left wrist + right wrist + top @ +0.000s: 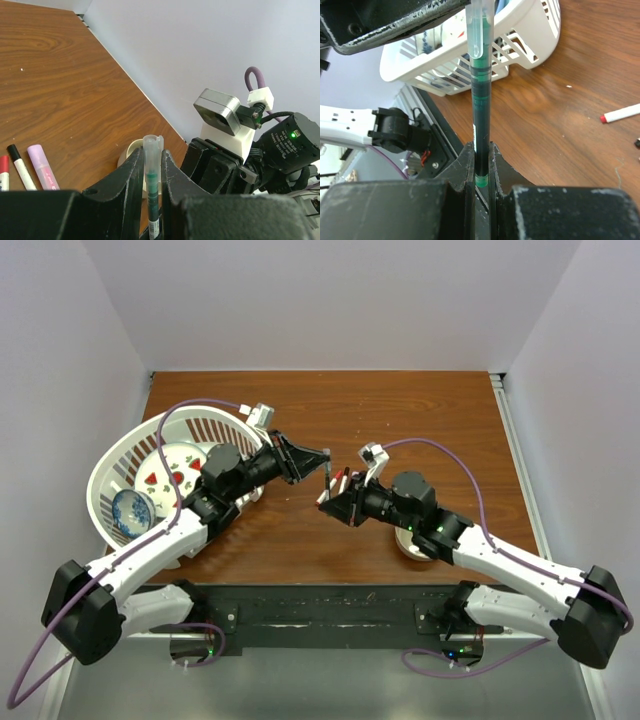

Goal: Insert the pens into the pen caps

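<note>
A slim dark green pen (480, 105) stands between my two grippers above the table. My right gripper (481, 150) is shut on its lower end. The pen's tip sits inside a clear pen cap (151, 150), and my left gripper (151, 156) is shut on that cap. From above, the left gripper (321, 462) and right gripper (329, 498) nearly meet, with the pen (328, 480) between them. On the wood lie a pink pen (42, 167), a white pen with a black end (20, 167) and a red-ended white pen (620, 114).
A white slatted basket (115, 455) holding patterned dishes stands at the left, beside the left arm. A small pale round bowl (412, 548) sits under the right arm. Grey walls enclose the wooden table (420, 410) at the back and both sides.
</note>
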Available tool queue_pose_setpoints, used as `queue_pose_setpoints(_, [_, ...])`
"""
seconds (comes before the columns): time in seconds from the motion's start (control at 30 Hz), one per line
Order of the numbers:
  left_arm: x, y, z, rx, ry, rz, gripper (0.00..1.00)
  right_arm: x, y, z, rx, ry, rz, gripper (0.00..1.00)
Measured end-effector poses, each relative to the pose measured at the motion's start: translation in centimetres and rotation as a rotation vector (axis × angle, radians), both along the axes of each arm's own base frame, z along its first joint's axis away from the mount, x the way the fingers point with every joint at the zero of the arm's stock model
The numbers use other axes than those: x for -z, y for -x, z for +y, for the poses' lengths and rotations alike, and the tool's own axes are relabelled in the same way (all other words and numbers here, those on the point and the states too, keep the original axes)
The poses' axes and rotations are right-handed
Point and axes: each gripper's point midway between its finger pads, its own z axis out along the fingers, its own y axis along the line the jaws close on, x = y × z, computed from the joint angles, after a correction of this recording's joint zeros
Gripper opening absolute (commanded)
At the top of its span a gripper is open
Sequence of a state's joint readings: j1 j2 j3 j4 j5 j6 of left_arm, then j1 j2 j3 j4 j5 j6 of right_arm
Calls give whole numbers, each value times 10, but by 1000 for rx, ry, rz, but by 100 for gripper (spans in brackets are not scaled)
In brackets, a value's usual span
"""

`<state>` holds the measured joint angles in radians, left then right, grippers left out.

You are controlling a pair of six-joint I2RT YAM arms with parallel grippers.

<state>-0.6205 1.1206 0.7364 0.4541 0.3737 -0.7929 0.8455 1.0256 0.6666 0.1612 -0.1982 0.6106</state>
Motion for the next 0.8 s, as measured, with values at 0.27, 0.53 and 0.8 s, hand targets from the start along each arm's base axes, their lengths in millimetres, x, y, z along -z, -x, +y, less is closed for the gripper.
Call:
queue_pose_setpoints(0.27, [4,4,1,5,-20,10,6,6,1,-5,-10,66,-21,0])
queue_pose_setpoints(0.53, [-6,13,-2,40,-5,-7,43,-7,1,-6,-18,77,-54,0])
queue_pose_setpoints(0.8, [-10,30,-2,92,-15,-16,58,-39,0,-7,-11,8,-116,0])
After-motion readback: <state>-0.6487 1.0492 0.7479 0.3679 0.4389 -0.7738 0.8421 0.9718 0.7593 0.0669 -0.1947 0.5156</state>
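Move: My left fingers hold the clear cap over the green pen's top; the pen's middle is about 4 cm below and 3 cm back of them, level sideways. From my right hand, gripping the pen's lower end, the cap is some 6 cm ahead, 8 cm up, 0 sideways. From my left hand the pink marker lies about 7 cm ahead, 9 cm right, 25 cm down; the bowl 9 cm back, 29 cm right, about as low. I first sink both hands slightly, cap and pen still gripped, and ease my left hand back about 1 cm. Then I open my left fingers to let go of the cap and draw that hand back some 2 cm more, while my right hand keeps its pinch on the pen and rises about 4 cm, tilting it slightly. ##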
